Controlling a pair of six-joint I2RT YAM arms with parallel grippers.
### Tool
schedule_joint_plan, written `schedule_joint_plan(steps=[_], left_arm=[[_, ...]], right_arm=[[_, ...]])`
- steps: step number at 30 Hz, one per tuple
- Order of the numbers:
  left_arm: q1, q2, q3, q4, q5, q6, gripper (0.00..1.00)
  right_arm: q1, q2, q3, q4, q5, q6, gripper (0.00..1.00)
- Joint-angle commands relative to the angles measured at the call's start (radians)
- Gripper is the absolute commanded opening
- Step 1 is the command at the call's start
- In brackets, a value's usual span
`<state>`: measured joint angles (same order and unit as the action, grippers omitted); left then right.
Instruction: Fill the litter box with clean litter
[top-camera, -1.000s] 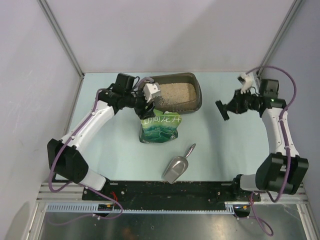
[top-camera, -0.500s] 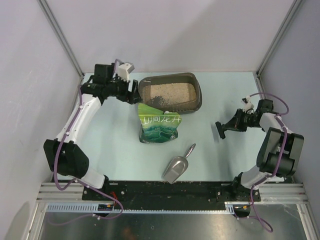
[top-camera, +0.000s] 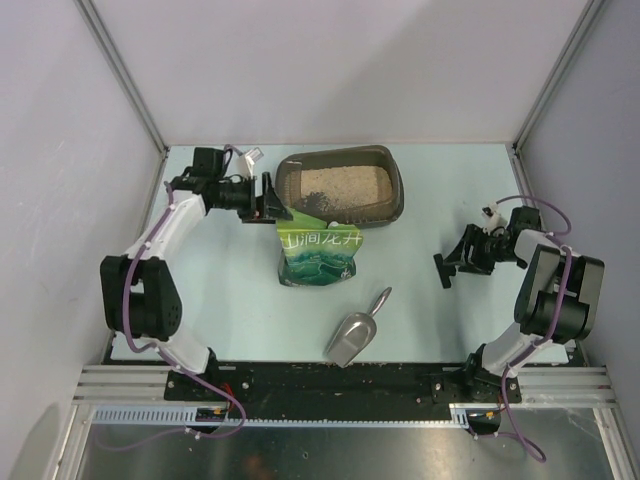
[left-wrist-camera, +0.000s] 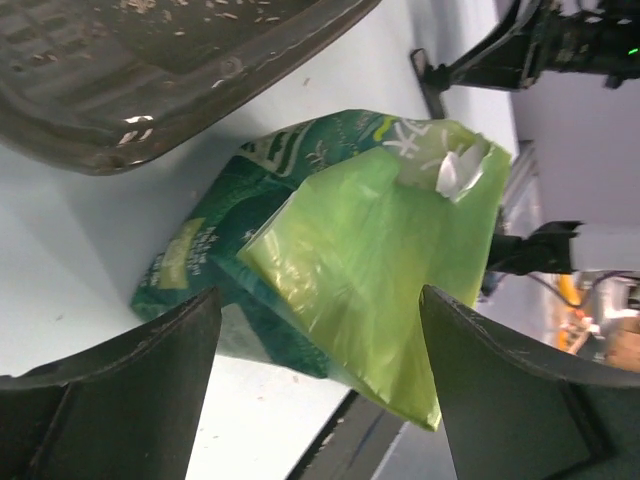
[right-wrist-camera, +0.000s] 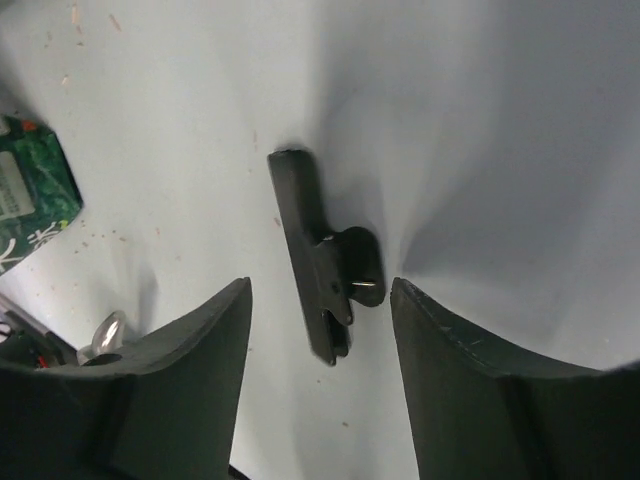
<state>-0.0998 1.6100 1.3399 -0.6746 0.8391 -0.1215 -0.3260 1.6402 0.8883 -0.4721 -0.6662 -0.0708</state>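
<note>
The litter box (top-camera: 392, 176) stands at the back centre of the table, with clean litter (top-camera: 345, 182) spread over its floor. A green bag (top-camera: 320, 250) stands just in front of it, its top against the box's near wall. My left gripper (top-camera: 269, 197) is open and empty, at the box's left end above the bag's top corner. The left wrist view shows the bag (left-wrist-camera: 370, 250) beyond my gripper (left-wrist-camera: 320, 345), and the box's rim (left-wrist-camera: 200, 80) above. My right gripper (top-camera: 452, 262) is open at the right. A black clip (right-wrist-camera: 325, 260) lies free on the table between its fingers (right-wrist-camera: 190, 350).
A silver metal scoop (top-camera: 355, 335) lies on the table near the front, below the bag. The enclosure's walls stand close on the left, right and back. A few loose grains lie scattered on the table (right-wrist-camera: 180, 120).
My left arm pulled back left from the box and opened wide. My right arm moved nearer and lower, then opened and let the black clip go onto the table.
</note>
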Motion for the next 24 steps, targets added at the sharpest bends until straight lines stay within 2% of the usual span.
schedule_joint_plan(steps=[1, 5, 7, 8, 9, 11, 16, 20, 24], left_arm=[[0.003, 0.031, -0.004, 0.084, 0.155, -0.139, 0.84], [0.003, 0.068, 0.005, 0.165, 0.225, -0.194, 0.76], [0.000, 0.093, 0.011, 0.190, 0.265, -0.214, 0.67], [-0.001, 0.100, 0.018, 0.210, 0.279, -0.214, 0.62], [-0.003, 0.106, 0.019, 0.219, 0.299, -0.216, 0.54], [-0.011, 0.122, 0.028, 0.239, 0.347, -0.216, 0.45], [-0.018, 0.120, 0.044, 0.253, 0.410, -0.185, 0.24], [-0.017, 0.082, 0.059, 0.256, 0.423, -0.121, 0.00], [-0.017, 0.039, 0.070, 0.257, 0.439, -0.072, 0.00]], right_arm=[[-0.010, -0.039, 0.000, 0.033, 0.060, -0.001, 0.65], [-0.007, -0.104, 0.027, 0.033, 0.050, -0.017, 0.77], [0.004, -0.140, 0.075, 0.017, 0.013, -0.017, 0.79], [0.033, -0.152, 0.099, 0.006, -0.033, -0.018, 0.86], [0.059, -0.164, 0.139, -0.006, -0.047, -0.018, 0.88], [0.120, -0.210, 0.179, -0.008, -0.076, -0.014, 0.88], [0.393, -0.238, 0.305, 0.029, -0.148, 0.005, 0.88], [0.514, -0.208, 0.351, 0.118, -0.161, 0.065, 0.88], [0.584, -0.123, 0.399, 0.211, -0.220, 0.094, 0.88]])
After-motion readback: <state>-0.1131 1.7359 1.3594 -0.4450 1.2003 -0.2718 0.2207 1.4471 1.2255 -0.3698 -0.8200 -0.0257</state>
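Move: Just right of the left hand, some 4 cm off and about level with it, is the green flap of the open litter bag; the bag's middle is roughly 9 cm right, 5 cm back and 10 cm below. The litter box lies about 17 cm ahead and 15 cm right. From the right hand, the bag's middle is about 36 cm left, nearly level fore and aft and 5 cm higher, and the black clip is only 2 cm left and 3 cm below. Closing its wide-open fingers on the bag's flap, the left hand slides about 4 cm right, pinches the edge and lifts it a few centimetres, rolling some 20 degrees. The right hand spreads its fingers, leaves the clip, then climbs about 20 cm while sweeping 20 cm left towards the bag, its fingers tilting up and turning counter-clockwise. ##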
